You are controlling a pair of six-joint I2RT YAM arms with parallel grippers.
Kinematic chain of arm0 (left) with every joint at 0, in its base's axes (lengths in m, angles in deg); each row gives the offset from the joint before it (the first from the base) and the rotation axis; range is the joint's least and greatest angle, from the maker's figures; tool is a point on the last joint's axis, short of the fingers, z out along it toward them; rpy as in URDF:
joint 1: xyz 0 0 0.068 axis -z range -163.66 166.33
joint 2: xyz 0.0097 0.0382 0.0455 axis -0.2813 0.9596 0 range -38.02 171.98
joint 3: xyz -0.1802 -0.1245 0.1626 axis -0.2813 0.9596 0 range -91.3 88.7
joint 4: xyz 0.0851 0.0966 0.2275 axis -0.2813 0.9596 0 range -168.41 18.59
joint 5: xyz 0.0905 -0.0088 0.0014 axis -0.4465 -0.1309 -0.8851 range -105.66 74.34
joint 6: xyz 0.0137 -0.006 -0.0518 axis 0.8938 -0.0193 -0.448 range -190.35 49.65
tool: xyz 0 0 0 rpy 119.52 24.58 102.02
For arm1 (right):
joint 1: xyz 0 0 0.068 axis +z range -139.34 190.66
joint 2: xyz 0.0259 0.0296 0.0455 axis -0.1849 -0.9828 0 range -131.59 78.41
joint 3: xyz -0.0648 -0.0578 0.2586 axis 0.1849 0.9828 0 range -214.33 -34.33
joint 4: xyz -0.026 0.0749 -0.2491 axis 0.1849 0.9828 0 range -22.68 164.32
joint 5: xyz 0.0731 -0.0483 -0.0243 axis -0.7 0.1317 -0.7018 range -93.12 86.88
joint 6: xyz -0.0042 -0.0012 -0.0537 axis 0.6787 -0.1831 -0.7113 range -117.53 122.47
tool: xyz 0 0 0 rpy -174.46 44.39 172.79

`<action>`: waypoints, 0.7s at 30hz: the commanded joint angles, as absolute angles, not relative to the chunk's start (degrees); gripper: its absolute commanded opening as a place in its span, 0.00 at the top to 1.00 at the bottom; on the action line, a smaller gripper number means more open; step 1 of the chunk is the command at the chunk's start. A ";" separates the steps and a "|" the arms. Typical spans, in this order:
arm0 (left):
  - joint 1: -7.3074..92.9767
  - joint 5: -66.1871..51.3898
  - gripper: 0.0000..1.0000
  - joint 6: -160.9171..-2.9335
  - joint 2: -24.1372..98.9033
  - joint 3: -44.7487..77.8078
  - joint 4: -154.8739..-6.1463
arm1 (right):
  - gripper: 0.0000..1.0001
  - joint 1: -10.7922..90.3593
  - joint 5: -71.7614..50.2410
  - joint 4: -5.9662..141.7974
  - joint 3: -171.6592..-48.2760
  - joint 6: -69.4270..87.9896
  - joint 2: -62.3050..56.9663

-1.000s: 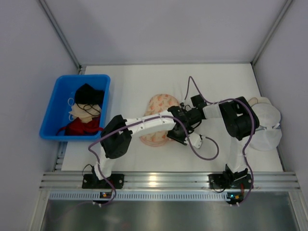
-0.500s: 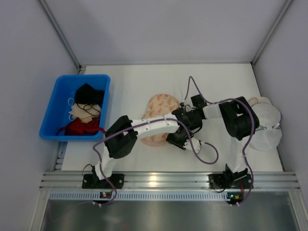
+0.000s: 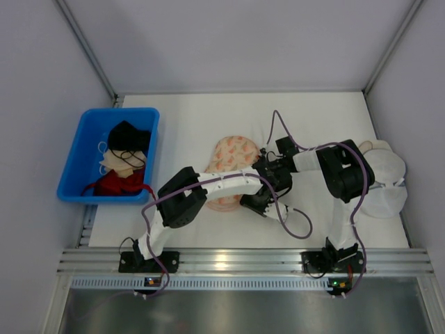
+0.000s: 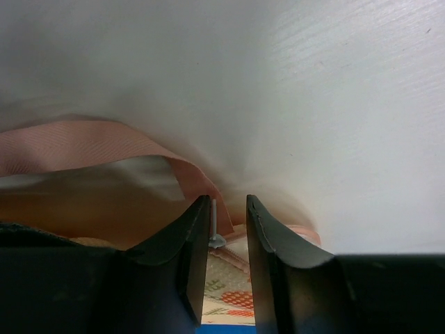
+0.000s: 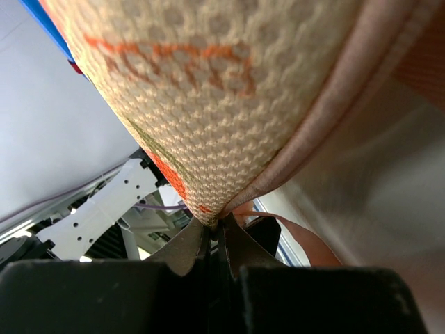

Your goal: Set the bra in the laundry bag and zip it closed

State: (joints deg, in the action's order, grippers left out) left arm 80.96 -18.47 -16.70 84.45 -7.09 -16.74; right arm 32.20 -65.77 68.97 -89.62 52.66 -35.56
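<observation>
The laundry bag [image 3: 227,157] lies folded at the table's middle, peach-pink with reddish print. My left gripper [image 3: 259,200] sits low at its near right edge. In the left wrist view the left gripper [image 4: 228,203] stands open by a narrow gap, and a small grey zip pull [image 4: 216,226] stands between its fingers, against the left one. Printed fabric [image 4: 233,292] and a pink strap [image 4: 104,142] lie around it. My right gripper [image 3: 268,168] is shut on the bag's rim; in its own view the right gripper [image 5: 217,226] pinches the mesh edge [image 5: 229,83]. The bra is hidden.
A blue bin [image 3: 83,149] at the left holds black, beige and red garments. White round domes [image 3: 386,177] lie at the right edge. A purple cable [image 3: 295,226] loops over the table near the left gripper.
The left arm's elbow has swung right and its gripper has crept along the bag's near right edge, jaws a little narrower. The right arm has not moved.
</observation>
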 commanded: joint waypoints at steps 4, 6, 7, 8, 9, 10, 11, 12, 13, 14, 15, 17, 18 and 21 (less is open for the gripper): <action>81.02 -19.70 0.78 -15.59 84.23 -5.08 -17.32 | 1.00 32.28 -66.66 68.02 -89.97 53.18 -33.83; 81.02 -19.27 0.85 -15.50 83.36 -4.12 -17.24 | 1.00 32.10 -66.75 67.94 -90.06 53.00 -34.09; 81.11 -18.48 0.92 -15.59 83.09 -3.85 -17.32 | 1.00 32.19 -66.67 68.20 -90.32 53.00 -34.09; 81.11 -18.21 0.97 -15.59 82.74 -3.07 -17.32 | 1.00 32.19 -66.75 68.37 -90.58 52.83 -34.35; 81.11 -17.86 1.00 -15.68 81.87 -2.71 -17.32 | 1.00 32.10 -66.58 68.72 -90.84 52.13 -34.44; 81.11 -17.34 1.00 -15.76 81.51 -2.36 -17.24 | 1.00 32.10 -66.40 69.51 -91.28 51.78 -34.53; 81.20 -17.07 1.00 -15.68 81.07 -1.75 -17.23 | 1.00 32.10 -66.31 69.78 -91.37 51.51 -34.70; 81.20 -16.89 1.00 -15.68 80.29 -0.87 -17.23 | 1.00 32.01 -66.31 69.78 -91.37 51.34 -34.70; 81.20 -16.28 1.00 -15.68 79.93 -0.43 -17.23 | 1.00 32.01 -66.14 69.87 -91.46 51.25 -34.62; 81.20 -16.01 1.00 -15.68 79.49 -0.16 -17.23 | 1.00 31.93 -66.05 70.13 -91.55 51.16 -34.79; 81.29 -15.92 1.00 -15.76 78.88 0.45 -17.15 | 1.00 31.75 -65.96 70.31 -91.64 50.64 -34.70; 81.63 -14.01 1.00 -15.76 78.00 1.07 -17.23 | 1.00 31.58 -65.61 71.09 -92.08 50.02 -35.05; 81.81 -13.64 1.00 -15.77 77.30 1.59 -17.23 | 1.00 31.40 -65.52 71.27 -92.25 49.75 -35.14; 82.87 -13.02 1.00 -16.12 76.06 2.04 -17.32 | 1.00 31.22 -65.43 72.15 -92.95 49.31 -35.49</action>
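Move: The zipper pull of the laundry bag stands right at the left hand's open, downward fingertips, about 1 cm ahead and 1 cm below, nearly level sideways. The bag's middle lies some 8 cm ahead and 6 cm left, its pink strap about 2 cm ahead and 5 cm right, and the right gripper's tips, shut on the bag, roughly 6 cm ahead. From the right hand the pull lies around 5 cm back and 3 cm below. The left fingers shut completely without catching the zipper pull, as the hand sinks about 1.5 cm and begins sliding left. Shut, they travel on left and back, away from the pull, some 4 cm in all, still pointing down. The right hand stays in place and keeps its pinch on the bag. ##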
